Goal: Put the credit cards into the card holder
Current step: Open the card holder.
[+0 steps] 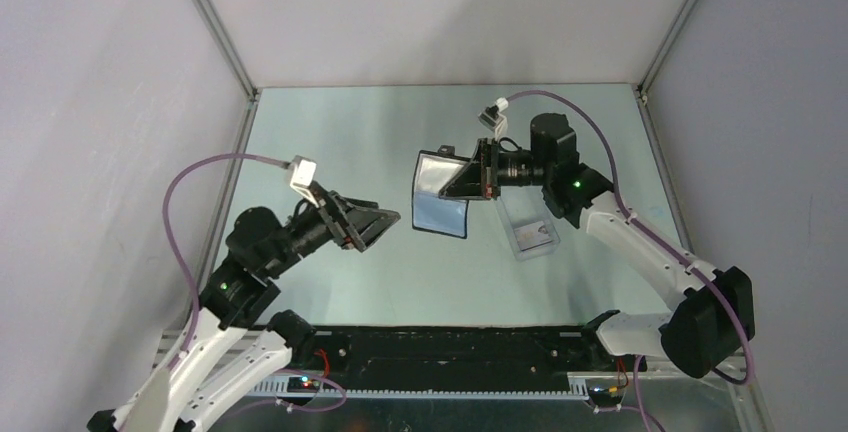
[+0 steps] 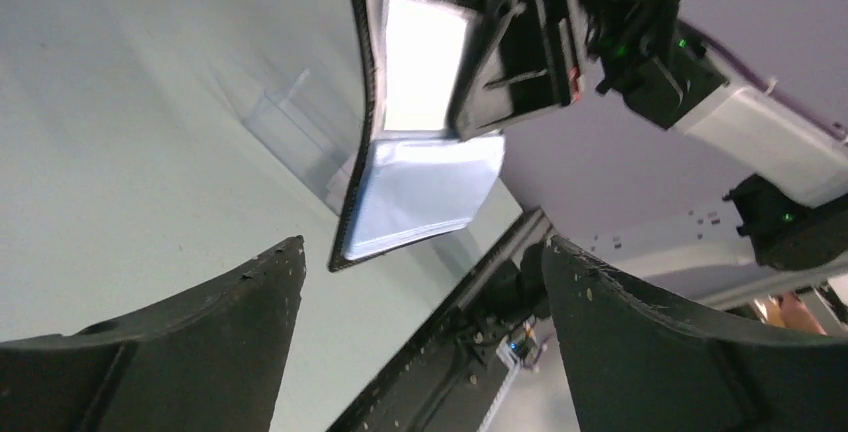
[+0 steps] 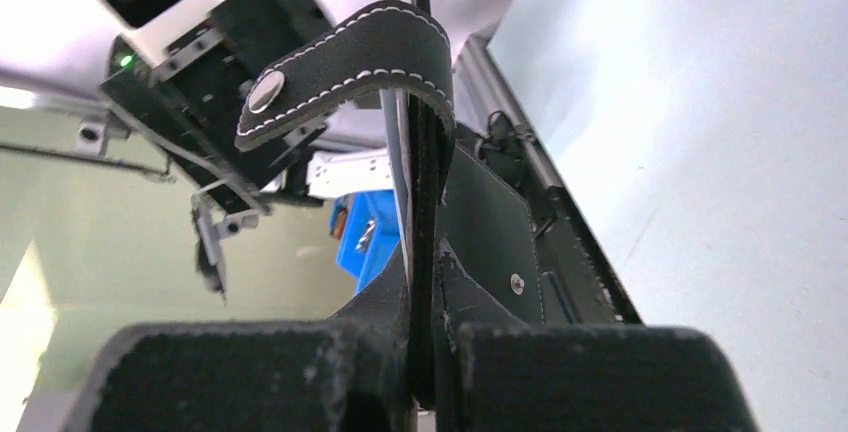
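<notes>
The card holder [image 1: 441, 214] is a black wallet hanging open above the table, its pale grey-blue pockets facing the left arm. My right gripper [image 1: 450, 184] is shut on its upper half. In the right wrist view the jaws [image 3: 425, 287] pinch the black leather edge, and the snap tab [image 3: 350, 57] curls above. My left gripper [image 1: 384, 226] is open and empty, a short way left of the wallet. In the left wrist view the wallet [image 2: 420, 187] hangs ahead of the gripper [image 2: 420, 282]. A pale credit card [image 1: 536, 237] seems to lie in the clear box.
A clear plastic box [image 1: 528, 233] lies on the table to the right of the wallet, below the right wrist; it also shows in the left wrist view [image 2: 290, 122]. A black rail [image 1: 450, 347] runs along the near table edge. Grey walls enclose the table.
</notes>
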### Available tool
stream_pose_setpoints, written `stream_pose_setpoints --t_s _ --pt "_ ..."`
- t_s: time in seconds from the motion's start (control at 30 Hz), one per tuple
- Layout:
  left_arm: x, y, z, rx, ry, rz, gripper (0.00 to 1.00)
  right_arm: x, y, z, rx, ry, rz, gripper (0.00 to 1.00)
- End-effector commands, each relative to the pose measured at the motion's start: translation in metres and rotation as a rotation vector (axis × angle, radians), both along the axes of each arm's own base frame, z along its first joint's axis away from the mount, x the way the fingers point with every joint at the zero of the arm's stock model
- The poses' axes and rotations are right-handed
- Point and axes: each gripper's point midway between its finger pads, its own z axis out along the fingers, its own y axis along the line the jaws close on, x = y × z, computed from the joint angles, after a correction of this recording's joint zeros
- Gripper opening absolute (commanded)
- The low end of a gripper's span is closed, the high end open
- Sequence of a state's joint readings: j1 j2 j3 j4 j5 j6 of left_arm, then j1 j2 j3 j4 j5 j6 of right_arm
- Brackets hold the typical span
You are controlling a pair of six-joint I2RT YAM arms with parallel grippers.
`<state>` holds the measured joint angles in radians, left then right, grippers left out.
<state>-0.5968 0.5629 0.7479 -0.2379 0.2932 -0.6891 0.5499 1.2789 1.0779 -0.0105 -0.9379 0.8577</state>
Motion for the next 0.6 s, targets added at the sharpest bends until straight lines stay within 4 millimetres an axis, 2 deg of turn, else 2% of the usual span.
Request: stream_pose_setpoints --t_s 0.0,0.1,0.13,0.17,0.2,0.23,0.27,0.3,0.33,0.37,0.4,0.43,0.47,0.5,0.53,0.57 --pt "0.012 0.018 0.001 0.019 -0.017 0.119 0.93 0.018 -0.012 -0.019 -0.071 0.003 -0.150 0.00" --pt "0.017 0.016 -0.011 0.073 0.037 0.119 0.94 0.032 -0.021 -0.034 -0.083 0.028 -0.273 0.00" --pt "0.018 0.015 -0.010 0.079 0.043 0.119 0.94 0.033 -0.023 -0.046 -0.094 0.065 -0.297 0.00" --pt "0.020 0.012 -0.017 0.098 0.068 0.109 0.94 0.038 -0.027 -0.044 -0.080 0.050 -0.335 0.00" --pt "0.021 0.010 -0.017 0.104 0.076 0.105 0.94 0.037 -0.029 -0.054 -0.085 0.077 -0.353 0.00" --pt "0.026 0.007 -0.025 0.129 0.100 0.102 0.94 0.040 -0.034 -0.055 -0.078 0.072 -0.384 0.00" --pt "0.027 0.006 -0.027 0.139 0.108 0.095 0.94 0.040 -0.037 -0.055 -0.075 0.072 -0.399 0.00" --pt "0.033 0.002 -0.037 0.169 0.137 0.091 0.95 0.041 -0.044 -0.053 -0.075 0.066 -0.432 0.00" --pt "0.039 -0.002 -0.047 0.195 0.173 0.086 0.95 0.039 -0.050 -0.043 -0.059 0.034 -0.450 0.00" --pt "0.043 -0.005 -0.048 0.207 0.180 0.078 0.95 0.041 -0.059 -0.047 -0.084 0.049 -0.490 0.00" --pt "0.049 -0.012 -0.063 0.241 0.226 0.057 0.95 0.039 -0.068 -0.036 -0.073 0.010 -0.530 0.00" --pt "0.054 -0.017 -0.064 0.255 0.231 0.044 0.95 0.040 -0.077 -0.037 -0.090 0.015 -0.564 0.00" --pt "0.060 -0.024 -0.079 0.288 0.276 0.023 0.95 0.038 -0.092 -0.032 -0.097 -0.005 -0.621 0.00" --pt "0.066 -0.029 -0.078 0.300 0.278 0.012 0.95 0.038 -0.100 -0.029 -0.104 -0.024 -0.651 0.00" --pt "0.073 -0.036 -0.093 0.330 0.323 -0.010 0.94 0.036 -0.114 -0.026 -0.115 -0.033 -0.708 0.00" --pt "0.079 -0.042 -0.090 0.336 0.318 -0.020 0.93 0.036 -0.122 -0.021 -0.120 -0.058 -0.735 0.00"
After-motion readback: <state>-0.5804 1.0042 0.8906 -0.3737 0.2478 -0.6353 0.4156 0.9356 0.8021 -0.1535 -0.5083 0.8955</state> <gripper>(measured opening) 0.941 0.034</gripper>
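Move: The opened card holder hangs in the right gripper's fingers, its middle about 2 cm to that hand's left and 1 cm back, nearly level. From the empty left gripper the holder lies roughly 9 cm to the right and 4 cm ahead, about level. The clear card box on the table lies some 18 cm to the right of the right hand, 5 cm ahead and 29 cm below. Keep the right gripper shut on the open card holder and swing it away from the left hand to the right, about 8 cm, and a little forward, dipping first and then rising partway, while turning it some 30 degrees clockwise. Sink the wide-open left gripper, after a slight start leftward, down and forward, tipping its fingers down without touching the holder. ##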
